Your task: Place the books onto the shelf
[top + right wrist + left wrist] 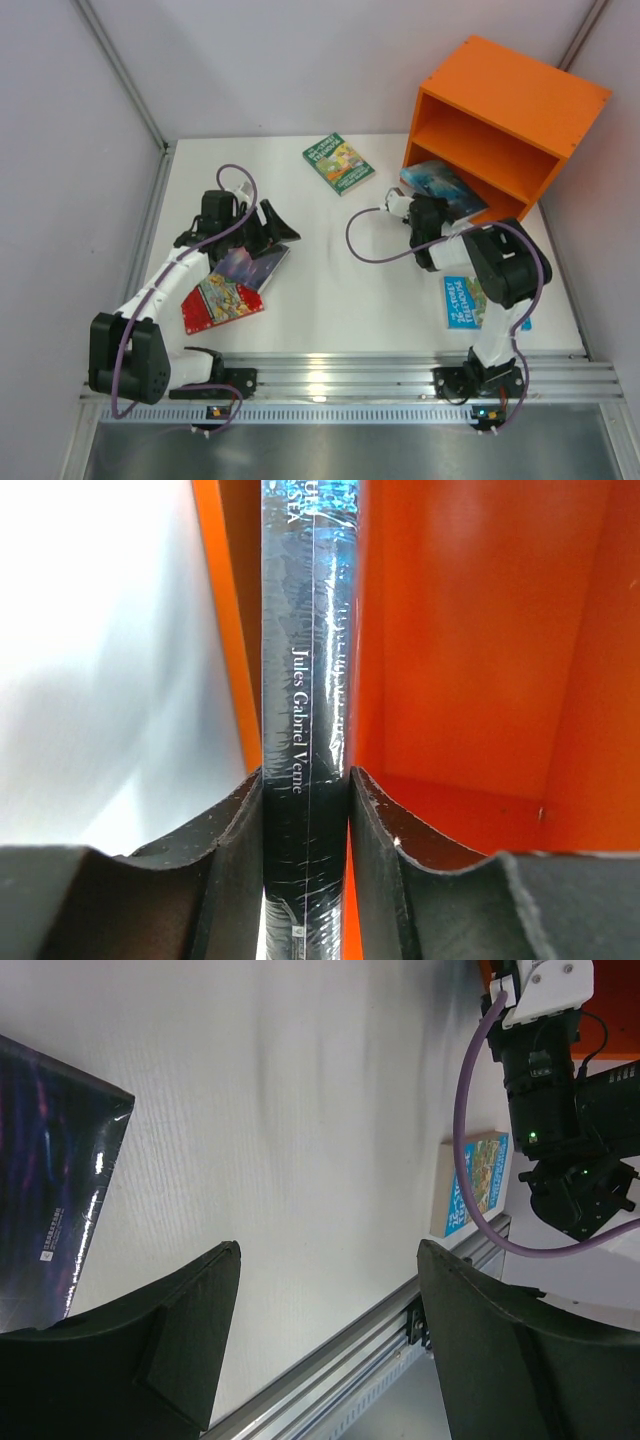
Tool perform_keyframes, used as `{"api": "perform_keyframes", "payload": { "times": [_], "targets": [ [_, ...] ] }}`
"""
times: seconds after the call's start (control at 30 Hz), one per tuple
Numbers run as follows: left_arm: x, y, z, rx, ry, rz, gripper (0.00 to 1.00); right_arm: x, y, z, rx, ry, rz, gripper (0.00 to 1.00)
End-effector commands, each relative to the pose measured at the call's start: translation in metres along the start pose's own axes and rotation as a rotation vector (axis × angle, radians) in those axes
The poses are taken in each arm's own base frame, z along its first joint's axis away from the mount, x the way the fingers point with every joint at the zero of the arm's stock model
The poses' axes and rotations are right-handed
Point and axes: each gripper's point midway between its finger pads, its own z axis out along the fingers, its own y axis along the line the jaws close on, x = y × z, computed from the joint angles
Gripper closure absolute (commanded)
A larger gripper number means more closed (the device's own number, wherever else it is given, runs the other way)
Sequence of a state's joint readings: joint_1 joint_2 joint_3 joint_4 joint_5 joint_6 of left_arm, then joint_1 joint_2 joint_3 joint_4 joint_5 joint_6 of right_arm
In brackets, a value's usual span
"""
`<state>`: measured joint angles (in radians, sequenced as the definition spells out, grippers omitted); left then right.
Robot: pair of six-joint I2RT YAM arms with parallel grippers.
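The orange shelf (520, 95) stands at the back right, its two compartments facing the arms. My right gripper (408, 208) is shut on the pale blue book (445, 185), whose far end reaches into the lower compartment. In the right wrist view both fingers press the dark spine of that book (305, 660), with the orange shelf wall (470, 630) behind it. My left gripper (275, 225) stands open over bare table, with nothing between its fingers (200, 1300). Beside it lie the dark purple book (250, 265) and the red book (222, 303). The green book (338, 163) lies at the back centre.
The bright blue book (462, 300) lies near the front edge, partly under the right arm, and shows as the bright blue book (480, 1175) in the left wrist view. A metal rail (340, 375) runs along the front edge. Pale walls enclose the table (340, 290).
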<state>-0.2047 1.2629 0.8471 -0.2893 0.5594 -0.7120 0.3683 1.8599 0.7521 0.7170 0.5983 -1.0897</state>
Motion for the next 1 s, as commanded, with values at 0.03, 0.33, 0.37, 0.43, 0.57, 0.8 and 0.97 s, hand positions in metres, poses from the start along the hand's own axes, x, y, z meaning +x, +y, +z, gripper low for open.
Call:
{"api": "perform_keyframes", "payload": {
  "times": [0.03, 0.33, 0.37, 0.43, 0.57, 0.8, 0.97],
  "targets": [
    [-0.017, -0.016, -0.003, 0.046, -0.063, 0.041, 0.24, -0.038, -0.033, 0.008, 0.115, -0.171, 0.06, 1.0],
    [-0.023, -0.02, -0.002, 0.043, -0.069, 0.05, 0.24, -0.029, -0.007, 0.021, -0.018, -0.104, 0.077, 0.76],
    [-0.024, -0.019, -0.002, 0.04, -0.068, 0.052, 0.24, -0.028, -0.004, 0.021, -0.052, -0.091, 0.083, 0.72],
    [-0.023, -0.02, -0.002, 0.04, -0.063, 0.054, 0.24, -0.028, 0.002, 0.017, -0.141, -0.057, 0.109, 0.65],
    [-0.022, -0.026, -0.006, 0.063, -0.059, 0.052, 0.24, -0.021, 0.005, 0.01, -0.225, 0.02, 0.127, 0.5],
    [-0.017, -0.031, -0.013, 0.094, -0.072, 0.047, 0.24, -0.002, 0.013, 0.005, -0.231, 0.138, 0.127, 0.46],
    [-0.014, -0.031, -0.016, 0.094, -0.068, 0.057, 0.24, 0.01, 0.029, 0.013, -0.227, 0.193, 0.099, 0.43]
  ]
}}
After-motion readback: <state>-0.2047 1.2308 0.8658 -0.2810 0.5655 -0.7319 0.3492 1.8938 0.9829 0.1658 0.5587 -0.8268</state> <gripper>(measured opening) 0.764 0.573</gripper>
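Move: The right hand holds the blue Leagues book by its spine, slanted into the shelf's lower compartment, whose middle lies about 10 cm ahead and 9 cm right, roughly level. The green book lies some 9 cm ahead and 24 cm left, the light-blue book about 23 cm back and 9 cm right, both some 5 cm lower. From the idle left hand the compartment is about 15 cm ahead, 45 cm right and 10 cm lower. Still pinching the spine, the right hand eases the blue book about 1.5 cm forward into the lower compartment, then opens its fingers and lets go. As they spread it sinks roughly 3.5 cm and backs off some 2 cm, tipping about 15 degrees downward, so the loose spine edge stays between the open fingers. ##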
